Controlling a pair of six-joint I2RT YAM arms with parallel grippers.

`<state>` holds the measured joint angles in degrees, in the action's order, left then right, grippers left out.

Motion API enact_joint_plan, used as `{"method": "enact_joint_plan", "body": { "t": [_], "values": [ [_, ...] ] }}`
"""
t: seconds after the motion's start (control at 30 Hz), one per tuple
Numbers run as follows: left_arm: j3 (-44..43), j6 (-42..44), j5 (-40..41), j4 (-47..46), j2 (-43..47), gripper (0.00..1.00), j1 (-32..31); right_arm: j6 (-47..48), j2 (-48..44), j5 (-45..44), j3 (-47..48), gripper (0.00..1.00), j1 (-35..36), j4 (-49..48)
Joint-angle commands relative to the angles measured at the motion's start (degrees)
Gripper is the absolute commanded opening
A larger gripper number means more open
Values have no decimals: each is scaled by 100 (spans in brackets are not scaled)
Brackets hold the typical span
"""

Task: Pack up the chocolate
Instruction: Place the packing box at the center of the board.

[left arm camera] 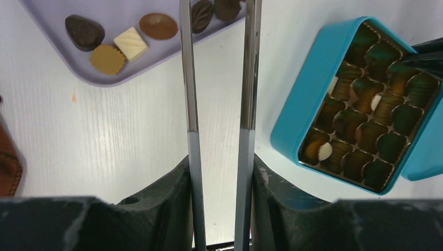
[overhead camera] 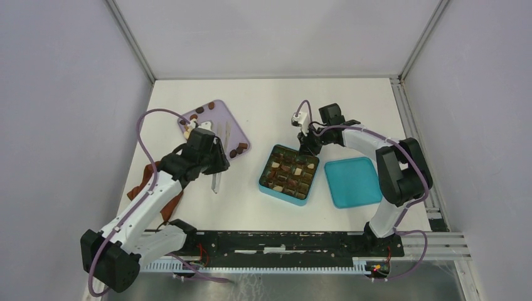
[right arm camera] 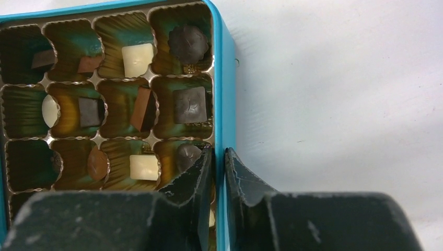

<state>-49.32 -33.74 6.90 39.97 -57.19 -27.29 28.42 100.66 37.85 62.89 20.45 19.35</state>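
Loose chocolate (left arm camera: 130, 43) pieces, dark, tan and cream, lie on the lilac tray (left arm camera: 109, 13) at the back left (overhead camera: 233, 125). My left gripper (left arm camera: 219, 162) holds long metal tweezers (left arm camera: 189, 78), just in front of the tray (overhead camera: 210, 157). The blades stand apart and their tips run out of the wrist view. The teal box (overhead camera: 262, 180) holds chocolates (right arm camera: 189, 104) in several cells. My right gripper (right arm camera: 218, 154) straddles the box's far right wall (right arm camera: 218, 78), jaws close against both sides, at the far corner (overhead camera: 307, 145).
The teal lid (overhead camera: 353, 182) lies flat to the right of the box. A reddish-brown cloth (overhead camera: 147, 182) lies near the table's left edge under my left arm. Grey walls close in the white table on three sides.
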Motion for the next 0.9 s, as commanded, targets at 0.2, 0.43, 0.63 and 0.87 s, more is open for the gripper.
{"method": "enact_joint_plan", "body": {
  "t": [0.2,0.43,0.63,0.87],
  "values": [
    [-94,847,-656,-319,-569,44,1338,-1,-55,374,259,38,-50,-22],
    [-529,1113,-1621,-468,-1170,44,2532,197,-707,226,244,57,-164,63],
    [-1319,1456,-1811,-171,-1761,44,3173,198,-1348,501,230,63,-226,111],
    [-2095,1991,-1400,456,-2482,46,3524,-3,-1631,1509,375,64,-244,412]
  ]
}}
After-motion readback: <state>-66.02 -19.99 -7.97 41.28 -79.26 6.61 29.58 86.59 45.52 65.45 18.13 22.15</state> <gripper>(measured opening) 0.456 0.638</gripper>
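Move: The right hand has its fingertips at the far rim of the packing box; the box's middle lies about 6 cm back, 4 cm left and 2 cm below, the blue lid some 9 cm back and 15 cm right. The left hand, holding the tongs, has the purple tray about 14 cm ahead, 3 cm left and 13 cm below; the brown cloth lies 17 cm left, 2 cm back; the packing box 19 cm right, 2 cm ahead. The right fingers spread wide on either side of the packing box's far rim while the hand stays almost in place, then the hand rises about 11 cm clear of it, tilting slightly. Meanwhile the left hand, keeping the open tongs in its grip, swings about 12 cm left and 10 cm forward to the purple tray's left side, dipping a few centimetres and climbing back as it turns some 15 degrees counter-clockwise. ##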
